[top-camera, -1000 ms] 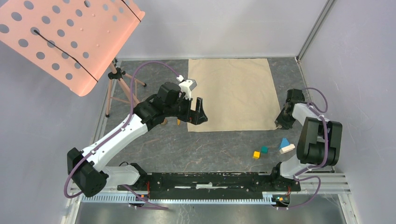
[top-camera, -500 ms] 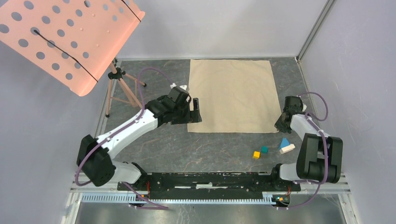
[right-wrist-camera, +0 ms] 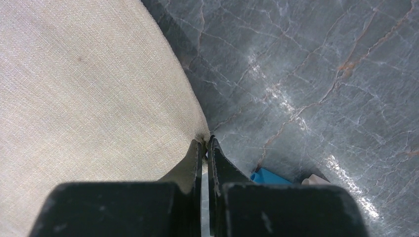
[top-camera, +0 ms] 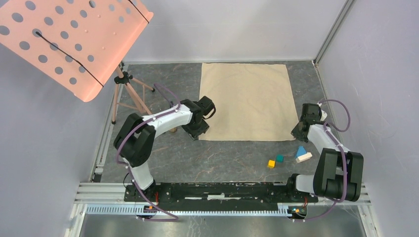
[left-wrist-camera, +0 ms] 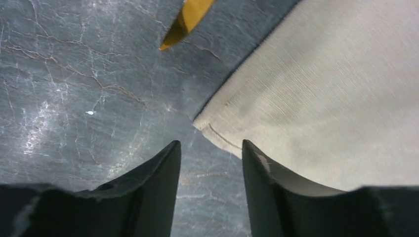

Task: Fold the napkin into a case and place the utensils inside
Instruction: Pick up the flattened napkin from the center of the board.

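The beige napkin (top-camera: pixel 244 98) lies flat on the dark marbled table. My left gripper (top-camera: pixel 199 130) is low at its near-left corner. In the left wrist view the fingers (left-wrist-camera: pixel 210 144) stand open with a gap, and the napkin corner (left-wrist-camera: pixel 217 131) lies just past the tips, the right finger over the cloth's edge. A gold utensil tip (left-wrist-camera: pixel 185 24) shows on the table beyond the corner; the rest of the utensils is out of view. My right gripper (top-camera: pixel 296 132) is shut on the napkin's near-right corner (right-wrist-camera: pixel 200 133), with cloth pinched between its tips (right-wrist-camera: pixel 205 140).
Small blocks lie near the right arm: yellow (top-camera: pixel 271 163), teal (top-camera: pixel 279 158), blue (top-camera: pixel 300 150) and a pale bar (top-camera: pixel 304 157). A tripod (top-camera: pixel 126 91) holding a pink perforated board (top-camera: pixel 69 39) stands at the back left. Grey walls enclose the table.
My left arm has drawn in and dropped to the napkin's near-left corner, and its jaws have narrowed. My right gripper has closed on the near-right corner.
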Robot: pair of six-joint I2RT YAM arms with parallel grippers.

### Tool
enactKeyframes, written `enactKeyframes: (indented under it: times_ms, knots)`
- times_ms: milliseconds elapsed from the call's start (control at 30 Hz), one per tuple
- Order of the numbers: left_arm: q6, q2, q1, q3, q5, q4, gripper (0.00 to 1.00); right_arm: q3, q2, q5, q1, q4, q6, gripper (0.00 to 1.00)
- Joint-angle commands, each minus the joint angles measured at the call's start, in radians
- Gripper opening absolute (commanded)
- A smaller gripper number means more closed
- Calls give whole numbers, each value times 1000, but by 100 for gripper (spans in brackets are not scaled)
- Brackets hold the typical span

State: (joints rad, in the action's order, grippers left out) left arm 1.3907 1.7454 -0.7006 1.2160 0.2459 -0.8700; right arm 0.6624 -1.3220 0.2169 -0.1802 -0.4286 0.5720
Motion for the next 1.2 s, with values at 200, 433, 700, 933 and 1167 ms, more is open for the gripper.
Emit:
enactKeyframes:
  times_ms: [200, 433, 700, 933, 1167]
  knots:
    - [200, 74, -2, 5, 87, -15, 55, -65, 68, -15, 0, 59, -5, 0]
    - [198, 101, 2, -40, 37, 51, 55, -67, 64, -12, 0, 62, -10, 0]
    - [235, 164, 4, -77, -51, 78, 48, -44, 76, 9, -1, 27, -10, 0]
    - [178, 112, 31, -206, -73, 318, 18, -41, 159, -21, 0, 18, -28, 0]
    - [-34, -94, 34, -193, 16, 377, 2, -29, 273, -137, 4, 28, -140, 0]
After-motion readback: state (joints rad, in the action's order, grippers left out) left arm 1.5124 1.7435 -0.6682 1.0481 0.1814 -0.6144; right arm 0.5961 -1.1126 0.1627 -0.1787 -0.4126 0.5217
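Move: Just under the left hand, about 4 cm down and roughly 1 cm to its left, lies the napkin's near left corner; the knife's middle is some 12 cm ahead and 6 cm left, the spoon 11 cm ahead and 13 cm left. The right hand already has the near right corner between its fingertips, with the blue triangle 6 cm back and 2 cm right, the teal cube 10 cm back and 8 cm left, both about 2 cm lower. Sinking about 4 cm with half-open fingers and a slight counter-clockwise turn, the left hand comes down on the napkin's near left corner, pinches it, then eases a couple of centimetres forward and right. The right hand keeps its corner shut in its fingers, draws back about 1 cm, then late on lifts roughly 3 cm, its fingertips swinging slightly forward. ##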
